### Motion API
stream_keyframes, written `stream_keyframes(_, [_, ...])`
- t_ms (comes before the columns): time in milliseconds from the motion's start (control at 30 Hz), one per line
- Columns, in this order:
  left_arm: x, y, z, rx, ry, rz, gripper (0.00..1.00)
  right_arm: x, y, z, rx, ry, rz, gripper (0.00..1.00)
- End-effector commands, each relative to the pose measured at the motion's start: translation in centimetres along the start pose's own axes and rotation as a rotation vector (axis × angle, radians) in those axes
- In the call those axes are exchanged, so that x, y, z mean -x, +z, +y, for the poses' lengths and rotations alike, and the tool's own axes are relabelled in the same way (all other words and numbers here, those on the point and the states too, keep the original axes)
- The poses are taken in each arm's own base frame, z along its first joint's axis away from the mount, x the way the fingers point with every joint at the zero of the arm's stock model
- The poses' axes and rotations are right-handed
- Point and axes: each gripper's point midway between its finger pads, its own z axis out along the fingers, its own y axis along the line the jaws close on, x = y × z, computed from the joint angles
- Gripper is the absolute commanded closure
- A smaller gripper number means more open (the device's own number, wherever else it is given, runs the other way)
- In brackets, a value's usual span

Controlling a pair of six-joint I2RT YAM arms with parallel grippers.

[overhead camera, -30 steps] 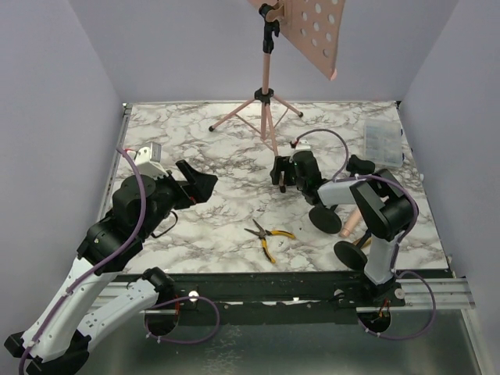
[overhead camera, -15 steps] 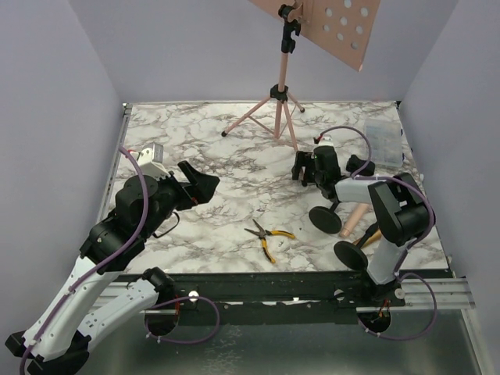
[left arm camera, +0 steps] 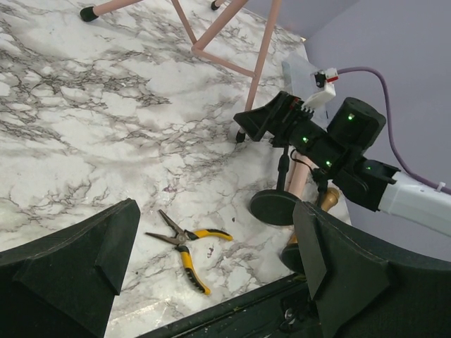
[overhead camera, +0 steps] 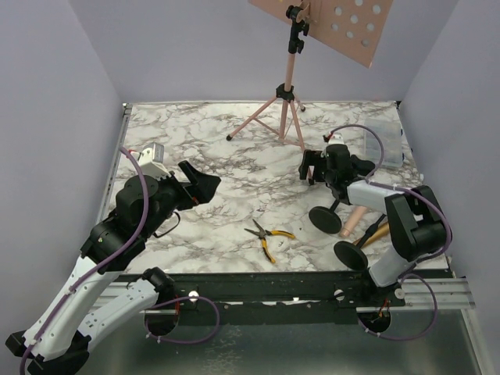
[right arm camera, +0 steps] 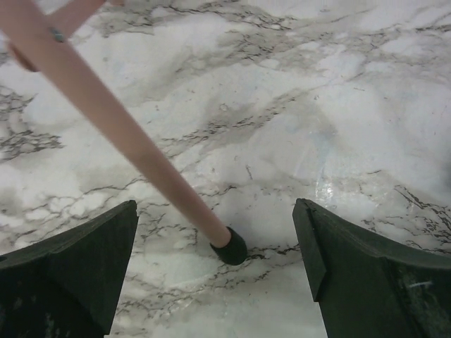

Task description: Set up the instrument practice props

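Observation:
The pink tripod music rack (overhead camera: 291,70) stands at the back of the table, its perforated desk (overhead camera: 344,19) high up at the right. My right gripper (overhead camera: 312,168) is open, low by the rack's near leg. In the right wrist view the leg (right arm camera: 106,113) and its black foot (right arm camera: 230,250) lie between the spread fingers of the right gripper (right arm camera: 215,211), touching neither. Two black round-based holders (overhead camera: 325,219) (overhead camera: 351,255) stand near the right arm. A pink microphone (overhead camera: 355,221) lies between them and a gold microphone (overhead camera: 375,233) to the right of the front one. My left gripper (overhead camera: 199,181) hangs open and holds nothing.
Yellow-handled pliers (overhead camera: 268,234) (left arm camera: 184,246) lie open near the front edge. A clear compartment box (overhead camera: 387,141) sits at the back right by the wall. Purple walls close the table on three sides. A black rail (overhead camera: 273,285) runs along the front.
The music rack and my right gripper have shifted to the right together. The right jaws have spread wider off the leg. The left arm has not moved.

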Motion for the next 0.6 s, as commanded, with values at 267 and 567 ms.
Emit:
stream_keyframes(267, [-0.9, 1.2, -0.7, -0.039, -0.012, 0.032, 0.01, 8.9, -6.2, 5.4, 0.278, -0.002, -0.263, 0.0])
stream_keyframes(567, [-0.4, 0.0, -1.0, -0.066, -0.027, 0.008, 0.01, 14.8, -6.4, 6.2, 0.248, 0.073, -0.326, 0.05])
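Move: The music stand's near foot stands between and just below the right hand's open fingers, roughly 5 cm down with almost no sideways offset; its leg climbs to the tripod hub, about 17 cm ahead, 10 cm left and 20 cm above the hand. The black stand's round base lies some 15 cm back and 5 cm right of that foot, the pliers about 21 cm back and 14 cm left of it. From the left hand, the foot is roughly 21 cm ahead, 26 cm right and 31 cm below. With its fingers already open and kept wide, the right hand climbs away from the music stand's near foot, some 15 cm up, drawing back a centimetre or so at first and then easing forward again while drifting about 4 cm left towards the tripod hub. As it rises the wrist tips the fingers up by about 20 degrees, to nearly level, with a smaller roll that lifts the hand's left side, and nothing is gripped on the way out. ##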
